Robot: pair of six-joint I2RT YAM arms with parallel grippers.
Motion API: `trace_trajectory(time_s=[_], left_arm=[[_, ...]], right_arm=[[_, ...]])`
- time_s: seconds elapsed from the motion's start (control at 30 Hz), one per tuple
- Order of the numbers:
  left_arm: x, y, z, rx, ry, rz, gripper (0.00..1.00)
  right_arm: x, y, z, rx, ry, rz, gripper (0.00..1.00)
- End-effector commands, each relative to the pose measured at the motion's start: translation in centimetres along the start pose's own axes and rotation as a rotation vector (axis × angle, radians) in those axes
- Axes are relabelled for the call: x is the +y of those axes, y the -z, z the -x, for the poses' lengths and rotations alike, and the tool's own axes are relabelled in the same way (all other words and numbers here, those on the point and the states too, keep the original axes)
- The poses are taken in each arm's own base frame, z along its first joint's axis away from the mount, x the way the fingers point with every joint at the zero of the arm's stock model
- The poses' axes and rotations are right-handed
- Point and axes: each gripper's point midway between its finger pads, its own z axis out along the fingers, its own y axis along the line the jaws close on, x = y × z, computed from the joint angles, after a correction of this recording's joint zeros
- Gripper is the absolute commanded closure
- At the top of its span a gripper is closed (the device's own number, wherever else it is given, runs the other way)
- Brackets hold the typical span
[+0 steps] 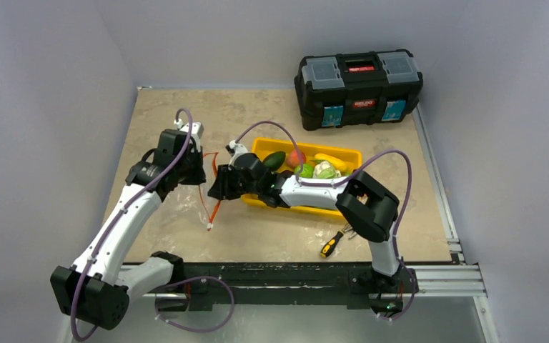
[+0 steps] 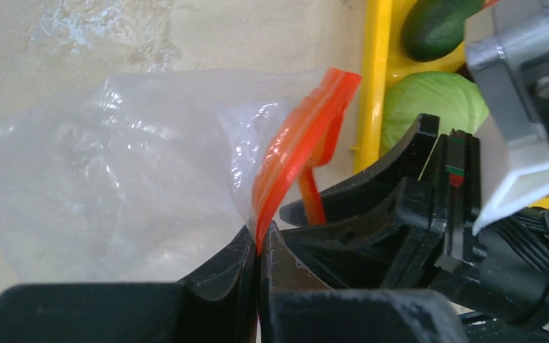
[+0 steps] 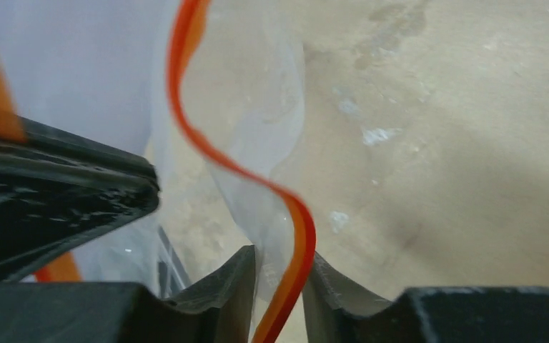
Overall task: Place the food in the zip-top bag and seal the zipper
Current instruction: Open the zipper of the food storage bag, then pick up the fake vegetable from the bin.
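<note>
The zip-top bag (image 2: 107, 186) is crinkly clear plastic, lying left of the yellow tray (image 1: 348, 152). Its zipper (image 2: 297, 143) is a red-orange strip. My left gripper (image 2: 259, 241) is shut on the zipper, lifting that end of the mouth. My right gripper (image 3: 280, 266) sits close beside it with its jaws parted. The zipper (image 3: 297, 236) runs loosely through the gap and brushes the right finger (image 3: 325, 282). The food stays in the tray: green cabbage (image 2: 432, 107), an avocado (image 1: 274, 158), a red piece (image 1: 297, 156), cauliflower (image 1: 325, 170). Seen from above, both grippers meet over the bag's mouth (image 1: 211, 182).
A black toolbox (image 1: 359, 87) stands at the back right. A yellow-handled screwdriver (image 1: 331, 244) and pliers (image 1: 349, 230) lie in front of the tray. The right arm's forearm (image 1: 307, 191) crosses over the tray's near side.
</note>
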Motion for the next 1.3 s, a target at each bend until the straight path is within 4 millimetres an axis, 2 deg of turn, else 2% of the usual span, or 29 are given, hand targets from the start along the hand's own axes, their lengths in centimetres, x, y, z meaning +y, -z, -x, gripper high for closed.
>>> trace_trajectory(time_s=[0.0, 0.2, 0.37, 0.47, 0.57, 0.67, 0.77, 0.83, 1.0, 1.13, 1.27], left_arm=[[-1.2, 0.6, 1.4, -0.081, -0.026, -0.08, 1.0], [-0.8, 0.7, 1.2, -0.081, -0.033, -0.062, 1.0], [-0.5, 0.4, 1.2, -0.072, -0.034, -0.042, 1.0], [-0.6, 0.1, 1.2, -0.059, -0.028, -0.044, 1.0], [-0.9, 0.0, 1.4, -0.041, 0.014, -0.045, 1.0], [-1.4, 0.5, 2.8, -0.02, 0.056, -0.041, 1.0], [-0.7, 0.7, 4.1, 0.0, 0.051, 0.025, 1.0], [-0.2, 0.3, 4.3, 0.03, 0.024, 0.057, 1.0], [0.1, -2.4, 2.3, 0.108, -0.024, 0.049, 1.0], [-0.5, -2.4, 1.7, 0.101, -0.005, 0.0, 1.0], [-1.3, -2.3, 1.0, 0.12, 0.0, -0.049, 1.0]], right_arm=[[0.4, 3.0, 3.3, -0.072, 0.141, -0.071, 0.66], [-0.7, 6.3, 4.3, -0.086, 0.176, -0.11, 0.46], [-0.6, 9.3, 5.0, -0.129, 0.186, -0.118, 0.28], [-2.3, 11.2, 5.0, -0.167, 0.194, -0.187, 0.2], [-5.5, 13.3, 4.2, -0.18, 0.203, -0.297, 0.18], [-7.8, 15.9, 4.0, -0.204, 0.228, -0.373, 0.15], [-9.7, 18.6, 4.2, -0.225, 0.269, -0.473, 0.13], [-10.8, 20.3, 4.3, -0.224, 0.305, -0.548, 0.13], [-12.2, 24.0, 5.4, -0.254, 0.347, -0.689, 0.13], [-13.5, 25.8, 6.7, -0.272, 0.314, -0.764, 0.14], [-13.0, 25.7, 6.9, -0.242, 0.347, -0.726, 0.14]])
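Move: The left hand pinches one orange zipper band of the bag; the free band, passing between the right hand's parting fingers, is about 4 cm to the left hand's right, 3 cm back and 5 cm below. From the right hand, the eggplant in the yellow tray is roughly 27 cm to the right, 4 cm ahead and 10 cm below. The cabbage is about 15 cm right and 6 cm ahead, the cauliflower some 34 cm right and 8 cm ahead, both nearly as low. The right fingers come free of the zipper band, spreading wide as the hand lifts about 6 cm, then travels some 28 cm right over the tray, dipping partway and swinging its fingers from leftward to forward and further down. The left keeps its pinch, waits, then carries the bag forward and up, eases partly back and sinks, tipping down slightly. ##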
